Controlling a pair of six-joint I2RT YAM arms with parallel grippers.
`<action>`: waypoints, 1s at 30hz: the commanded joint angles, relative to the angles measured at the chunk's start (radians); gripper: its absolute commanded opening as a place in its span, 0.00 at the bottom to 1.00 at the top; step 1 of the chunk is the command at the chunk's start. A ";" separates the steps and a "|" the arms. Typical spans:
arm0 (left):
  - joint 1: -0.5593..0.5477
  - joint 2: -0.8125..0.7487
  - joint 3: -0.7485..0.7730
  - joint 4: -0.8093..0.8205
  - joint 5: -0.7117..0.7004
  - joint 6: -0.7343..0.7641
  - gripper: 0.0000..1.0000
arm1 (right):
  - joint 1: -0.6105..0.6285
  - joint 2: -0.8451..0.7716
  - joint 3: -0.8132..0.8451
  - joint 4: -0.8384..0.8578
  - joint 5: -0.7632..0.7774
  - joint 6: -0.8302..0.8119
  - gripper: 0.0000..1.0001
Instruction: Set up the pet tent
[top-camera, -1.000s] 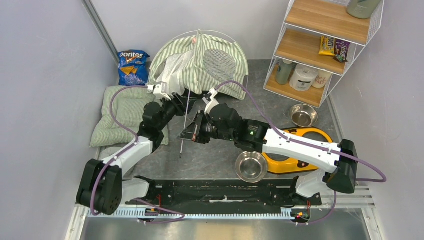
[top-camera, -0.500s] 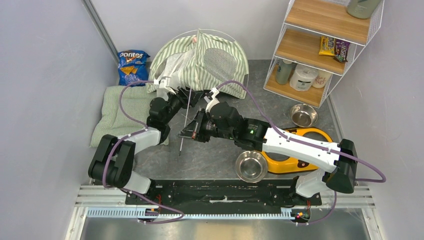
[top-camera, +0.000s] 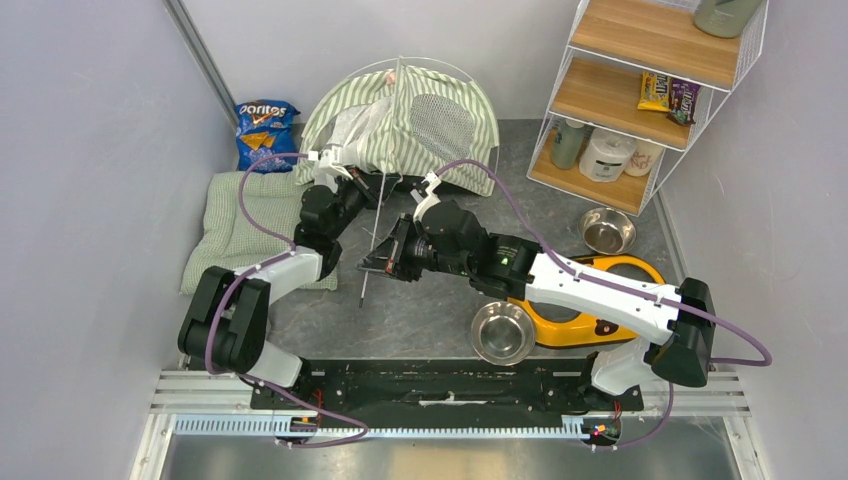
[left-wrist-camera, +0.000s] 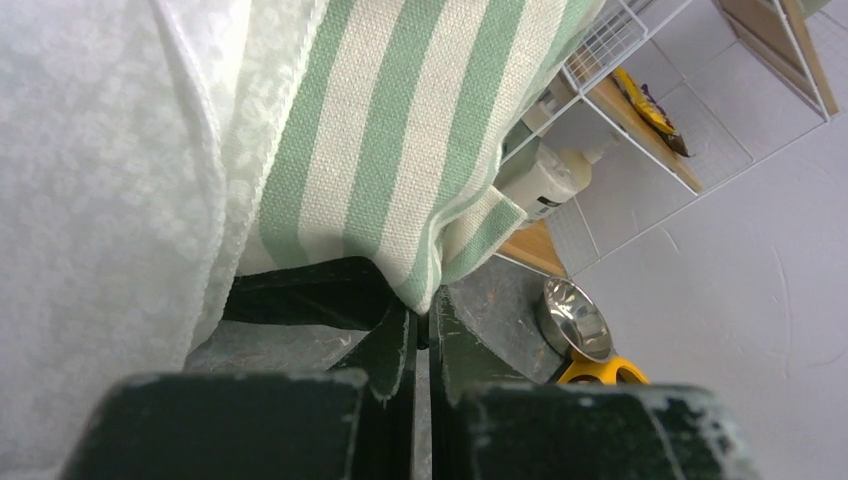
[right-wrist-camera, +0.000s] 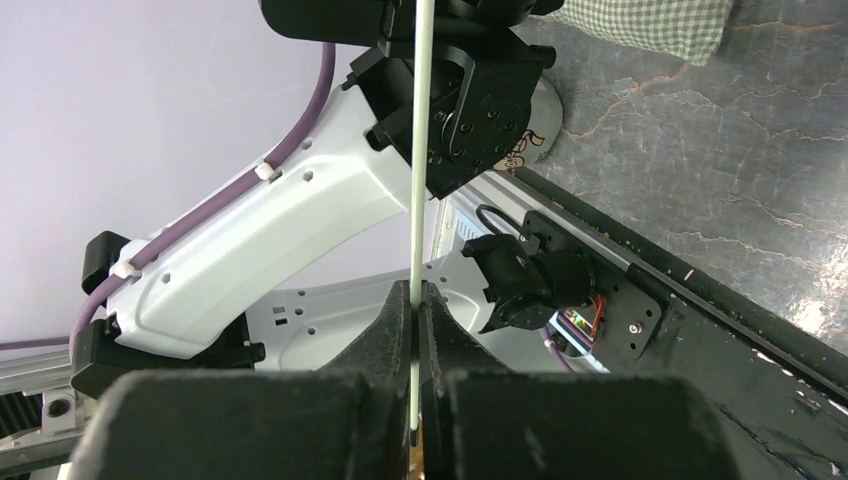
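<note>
The pet tent (top-camera: 405, 118), green-and-white striped with white mesh panels, stands half raised at the back of the floor. My left gripper (top-camera: 368, 187) is at its lower front edge. In the left wrist view the left gripper (left-wrist-camera: 421, 312) is shut, with a corner of the striped fabric (left-wrist-camera: 400, 170) pinched at its tips. My right gripper (top-camera: 372, 265) is shut on a thin white tent pole (top-camera: 376, 228). The pole (right-wrist-camera: 421, 150) runs straight up out of the closed right gripper (right-wrist-camera: 415, 300). Its lower end sticks out just below the fingers.
A pale green cushion (top-camera: 245, 225) lies left, with a Doritos bag (top-camera: 265, 135) behind it. A wire shelf (top-camera: 640, 100) stands at the back right. A steel bowl (top-camera: 607, 230), a yellow bowl holder (top-camera: 600, 290) and a second bowl (top-camera: 502, 332) sit right.
My left arm has reached forward to the tent's lower edge and its gripper has gone from open to shut on the fabric. The right gripper has kept hold of the pole, barely moving.
</note>
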 joint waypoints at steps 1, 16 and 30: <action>-0.004 -0.030 0.019 -0.038 -0.007 0.018 0.02 | -0.009 -0.042 0.022 0.008 0.016 -0.018 0.00; -0.002 -0.336 -0.077 -0.475 0.077 0.120 0.02 | -0.010 -0.163 -0.163 0.067 0.285 -0.277 0.00; -0.003 -0.561 -0.158 -0.628 0.176 0.190 0.02 | -0.010 -0.031 -0.205 0.488 0.471 -0.278 0.00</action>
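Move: The left hand has the tent's striped corner pinched in its fingertips; the pole's free end lies about 27 cm back of it and 8 cm to its left, at roughly its height, with the cushion some 37 cm left, 8 cm back and 18 cm down. From the right hand, closed on the pole, that tent corner is about 20 cm ahead, 7 cm right and 6 cm lower, while the steel bowl sits roughly 32 cm right, 12 cm back and 28 cm below. Keeping its pinch on the tent corner, the left hand draws the fabric about 10 cm back, and slightly left, towards the pole end and the right hand, its left side rolling up some 10 degrees. The right hand keeps the pole gripped and first swings about 5 cm right while sinking 4 cm, then goes forward about 5 cm and slightly back left towards the left hand, turning about 20 degrees in all, largely a tip about its left-right axis with some clockwise turn. ##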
